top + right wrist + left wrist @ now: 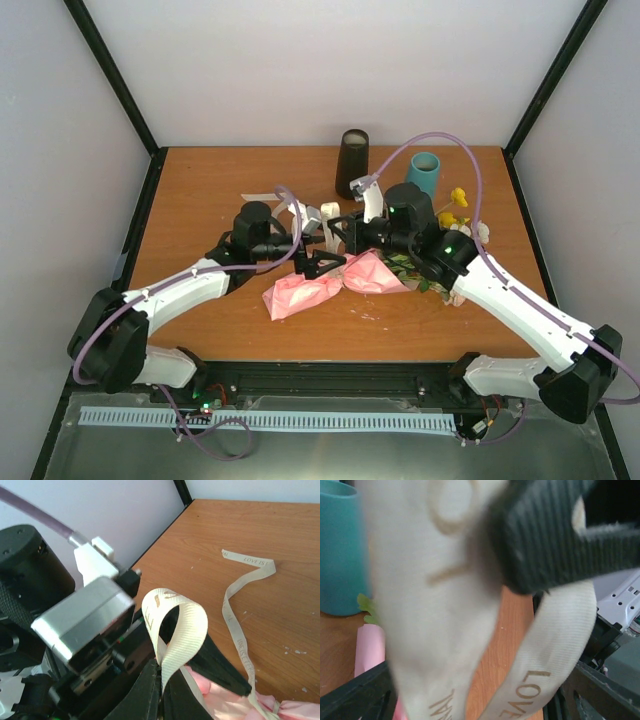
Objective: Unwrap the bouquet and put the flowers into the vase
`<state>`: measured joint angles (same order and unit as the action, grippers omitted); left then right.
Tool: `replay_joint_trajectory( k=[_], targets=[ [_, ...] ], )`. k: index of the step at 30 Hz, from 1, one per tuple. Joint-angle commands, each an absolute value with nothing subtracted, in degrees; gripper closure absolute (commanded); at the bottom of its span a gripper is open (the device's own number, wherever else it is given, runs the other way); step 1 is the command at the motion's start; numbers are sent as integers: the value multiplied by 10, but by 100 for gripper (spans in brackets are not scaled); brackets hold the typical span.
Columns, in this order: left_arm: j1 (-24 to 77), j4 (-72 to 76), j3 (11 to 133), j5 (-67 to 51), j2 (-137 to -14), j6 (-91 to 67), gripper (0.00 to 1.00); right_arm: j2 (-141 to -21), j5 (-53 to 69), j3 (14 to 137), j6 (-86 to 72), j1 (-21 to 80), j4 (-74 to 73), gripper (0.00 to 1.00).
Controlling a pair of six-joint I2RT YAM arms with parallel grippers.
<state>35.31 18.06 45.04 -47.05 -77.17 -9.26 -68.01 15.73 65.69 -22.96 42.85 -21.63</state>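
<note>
The bouquet lies mid-table, its pink paper [318, 288] toward the left and the flowers [455, 222] toward the right. My right gripper [162, 682] is shut on a loop of the beige ribbon [176, 625], lifted above the paper [235, 707]. The ribbon's tail [239, 592] trails across the table. My left gripper [318, 262] faces it, open, one finger [222, 667] behind the loop. In the left wrist view the ribbon [440, 605] hangs blurred between the wide-apart jaws, with a right finger [555, 535] above. The tall dark vase [352, 163] stands at the back.
A teal cup [426, 175] stands right of the dark vase, close behind the right arm; it also fills the left wrist view's left edge as a teal cup [340, 550]. Black frame posts rise at the table's back corners. Both arms crowd the table's middle.
</note>
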Motion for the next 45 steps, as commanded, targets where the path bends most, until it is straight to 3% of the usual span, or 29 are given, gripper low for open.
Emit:
replay_joint_trajectory(
  k=[1,3,7,9,12,15,16,18,24,33,45],
  targets=[
    [363,216,471,-493,-772,-77,16,-688,113,684,-225,438,-218,97],
    [364,219,471,-496,-771,-76,30,-691,99,689,-227,439,-224,97],
    [364,193,486,-479,-774,-66,83,-694,88,694,-231,439,-233,97],
    [364,167,502,-469,-777,-61,99,-693,77,696,-232,438,-241,97],
    [364,138,525,-441,-778,-59,100,-691,60,700,-234,439,-253,95],
    [363,115,545,-408,-778,-57,100,-685,46,700,-240,439,-263,85],
    [363,111,550,-402,-780,-54,100,-681,41,698,-242,438,-265,75],
    [361,100,565,-390,-784,-50,100,-675,23,698,-248,439,-275,46],
    [343,62,603,-340,-806,-38,100,-637,-63,690,-276,439,-319,6],
    [281,35,669,-272,-871,-50,100,-582,-80,641,-275,439,-340,3],
    [204,-10,811,-260,-1090,-115,99,-605,-46,633,-255,439,-349,7]
  ],
)
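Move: The ribbon the right fingers hold in a loop runs between the left hand's open fingers, about 2 cm above and 1 cm ahead of its hand point and 1 cm to its right. From the left hand, the knot on the pink wrap is some 7 cm ahead, 2 cm right and 21 cm down; the black vase about 31 cm ahead, 4 cm right, 14 cm lower. From the right hand, the ribbon stretch is straight below, 3 cm down. Closing almost on the spot, the left fingers pinch the ribbon; then that hand carries it forward about 20 cm towards the black vase, first rising slightly, later sinking some 7 cm and drifting left while swinging about 30 degrees counter-clockwise. The right hand eases forward, opens wide to let go of the ribbon, and backs off 8 cm to the right, turning clockwise. ##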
